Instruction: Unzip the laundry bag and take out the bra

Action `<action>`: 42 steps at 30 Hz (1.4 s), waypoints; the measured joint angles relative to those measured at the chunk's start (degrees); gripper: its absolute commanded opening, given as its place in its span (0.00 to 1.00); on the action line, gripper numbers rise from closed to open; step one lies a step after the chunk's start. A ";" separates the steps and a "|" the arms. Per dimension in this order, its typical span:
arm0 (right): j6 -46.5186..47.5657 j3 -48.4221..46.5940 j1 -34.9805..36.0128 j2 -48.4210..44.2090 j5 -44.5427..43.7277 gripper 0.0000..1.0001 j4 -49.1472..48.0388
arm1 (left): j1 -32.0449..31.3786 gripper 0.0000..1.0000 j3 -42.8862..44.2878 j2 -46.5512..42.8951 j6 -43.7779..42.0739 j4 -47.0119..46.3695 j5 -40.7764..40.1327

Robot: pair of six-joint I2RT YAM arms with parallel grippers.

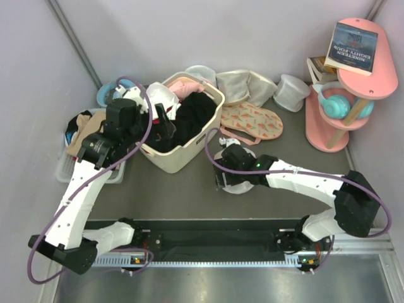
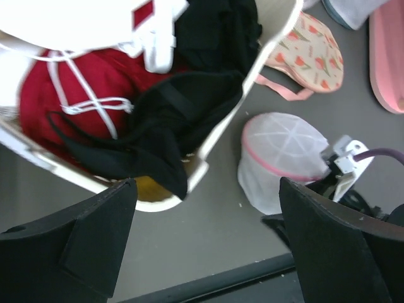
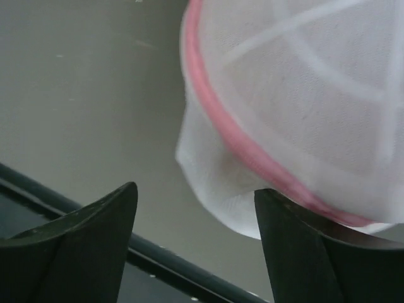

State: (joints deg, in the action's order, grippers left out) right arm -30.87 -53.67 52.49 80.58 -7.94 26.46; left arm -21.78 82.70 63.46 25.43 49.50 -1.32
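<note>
The laundry bag is a round white mesh pouch with a pink rim, lying on the grey table right of the basket. In the top view it is mostly hidden under my right gripper. In the right wrist view the bag fills the upper right. My right gripper is open at the bag's lower edge, and its right finger touches the mesh under the pink rim. My left gripper is open and empty, and hangs over the basket's near side. No bra shows.
The cream laundry basket holds black, red and white clothes. A printed pink cloth lies behind the bag. White pouches stand at the back. A pink shelf stands at the right, a small tray at the left.
</note>
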 measured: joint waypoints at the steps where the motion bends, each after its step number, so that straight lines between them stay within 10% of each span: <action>1: -0.74 -0.02 0.96 0.15 0.61 0.86 -0.46 | -1.49 0.98 -0.48 0.02 0.74 -0.11 -0.37; 10: 1.38 -2.71 -1.88 -15.21 -0.11 0.96 0.98 | -16.50 0.97 -5.46 0.31 12.00 -1.14 -6.16; 21: 6.80 9.38 -28.39 -26.60 5.75 0.96 -1.40 | -33.29 0.99 -13.20 10.71 28.92 -13.20 -8.44; 42: 3.37 32.70 -31.67 -27.47 28.44 0.93 -13.75 | -33.88 0.99 -15.26 22.47 42.21 -24.98 -7.34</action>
State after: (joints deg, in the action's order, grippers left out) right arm -27.51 -20.97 20.82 53.10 20.49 12.71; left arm -55.66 67.44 85.93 67.64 24.51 -8.67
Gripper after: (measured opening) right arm 0.930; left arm 0.987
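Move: The white laundry bag stands close by my right hand, its middle about 7 cm to the right, 4 cm ahead and 4 cm lower. From my left hand it is some 25 cm to the right, 5 cm back and 27 cm down. The clothes basket is about 10 cm straight ahead of my left hand and 22 cm below; the patterned pouch lies flat about 24 cm beyond the laundry bag and 7 cm to its right. My right hand opens wide and comes free of the laundry bag, arcs up about 15 cm and over to its right side, then sinks and draws back, ending low beside the zip's right end. My left hand swings some 23 cm right and 16 cm down, a little back, from the basket to just above the bag, tipping down about 25 degrees, fingers still open. ##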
